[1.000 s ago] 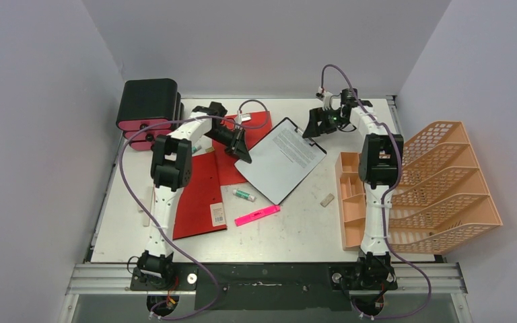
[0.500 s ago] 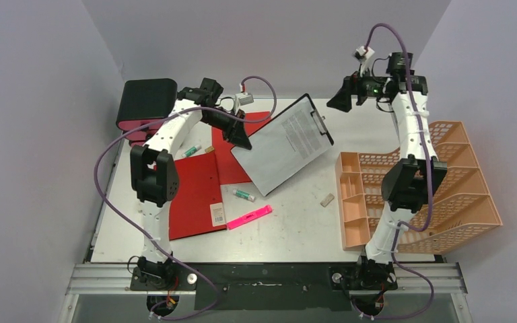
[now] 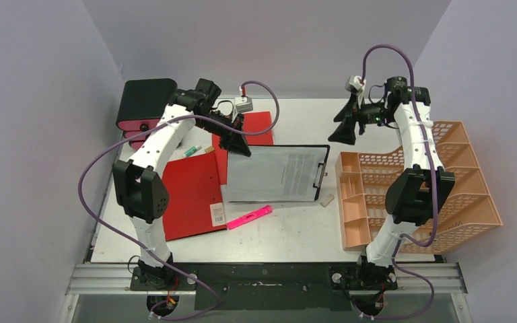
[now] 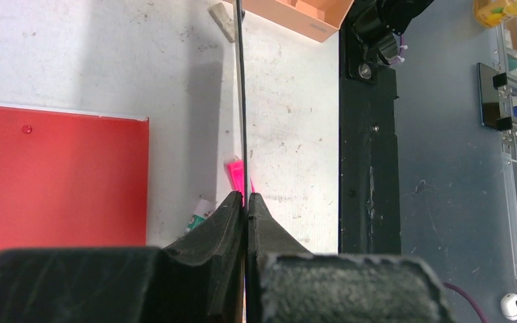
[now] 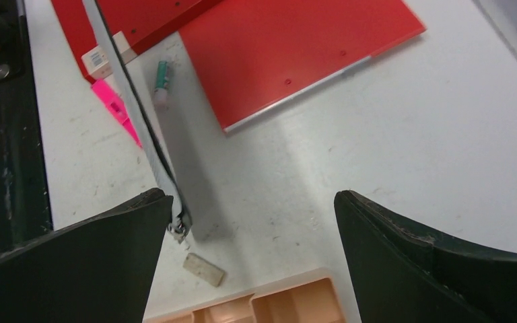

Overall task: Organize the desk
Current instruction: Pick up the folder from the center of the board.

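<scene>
The desk (image 3: 296, 232) is a scuffed white tabletop. My left gripper (image 3: 237, 143) (image 4: 246, 197) is shut on the thin edge of a black clipboard (image 3: 276, 173) (image 4: 242, 101) with a printed sheet. It holds the clipboard above the desk. The right wrist view shows the clipboard (image 5: 145, 141) edge-on, with its shadow below it. My right gripper (image 3: 343, 129) (image 5: 250, 196) hangs wide open in the air near the clip end, holding nothing.
Two red folders (image 3: 192, 192) (image 3: 256, 128) lie on the left. Nearby are a pink highlighter (image 3: 249, 217), a green-white tube (image 5: 162, 81) and a beige eraser (image 3: 328, 200). An orange tray (image 3: 352, 202) and file rack (image 3: 444, 188) stand on the right. A black drawer box (image 3: 145, 104) sits at the back left.
My left gripper has lifted the clipboard off the desk and turned it. The right gripper has come off the clip end, risen and moved right.
</scene>
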`<state>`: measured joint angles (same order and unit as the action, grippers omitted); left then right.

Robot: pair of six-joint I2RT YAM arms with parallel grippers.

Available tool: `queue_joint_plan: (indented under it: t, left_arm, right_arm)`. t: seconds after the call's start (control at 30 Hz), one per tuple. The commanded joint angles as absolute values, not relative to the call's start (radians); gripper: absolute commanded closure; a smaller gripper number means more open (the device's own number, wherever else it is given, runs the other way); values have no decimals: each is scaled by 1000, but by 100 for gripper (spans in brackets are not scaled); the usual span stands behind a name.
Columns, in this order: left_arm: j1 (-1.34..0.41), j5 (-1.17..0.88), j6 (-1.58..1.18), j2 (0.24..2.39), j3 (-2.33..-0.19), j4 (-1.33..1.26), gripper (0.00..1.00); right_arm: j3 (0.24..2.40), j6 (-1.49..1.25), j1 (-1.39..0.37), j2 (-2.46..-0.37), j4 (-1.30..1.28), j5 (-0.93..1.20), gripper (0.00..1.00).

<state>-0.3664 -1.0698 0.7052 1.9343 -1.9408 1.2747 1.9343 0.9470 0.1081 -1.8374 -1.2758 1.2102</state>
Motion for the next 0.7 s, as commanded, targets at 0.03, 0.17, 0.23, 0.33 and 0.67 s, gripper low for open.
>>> queue_joint_plan:
  t: [0.03, 0.17, 0.23, 0.33, 0.67]
  left_arm:
    - [-364, -1115, 547, 1809, -1825, 1012, 100]
    - [-364, -1071, 441, 1761, -1752, 867, 100]
    - [-364, -1056, 436, 1749, -1738, 854, 100]
    - [-365, -1042, 434, 1734, -1724, 842, 100]
    - [-376, -1037, 451, 1676, -1697, 833, 100]
  right_arm:
    - [1750, 1212, 148, -1725, -1399, 1279, 3]
    - [1644, 1270, 160, -1673, -1400, 1237, 3]
    - [1588, 1312, 160, -1648, -1401, 1217, 2]
    - [1508, 1371, 157, -1634, -1401, 1216, 2]
    - [1433, 1507, 152, -1741, -1402, 1303, 3]
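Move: Some 11 cm back, 5 cm to the left and 12 cm below the open right hand is the clip end of the folder (a clipboard). The left hand already holds it; the clipboard's middle is about 11 cm right of that hand, 4 cm back and 9 cm lower. On the table, the eraser is 17 cm back from the right hand, 5 cm to its right and 24 cm down; the pink marker is 16 cm back from the left hand, 1 cm right and 20 cm down. Sinking about 9 cm and drawing back some 8 cm, the right hand comes round towards the clip end of the clipboard, fingers staying wide open and wrist turning slightly counter-clockwise. The left hand keeps its closed pinch on the clipboard's upper edge almost in place, easing about 1 cm forward and turning some 8 degrees counter-clockwise. ##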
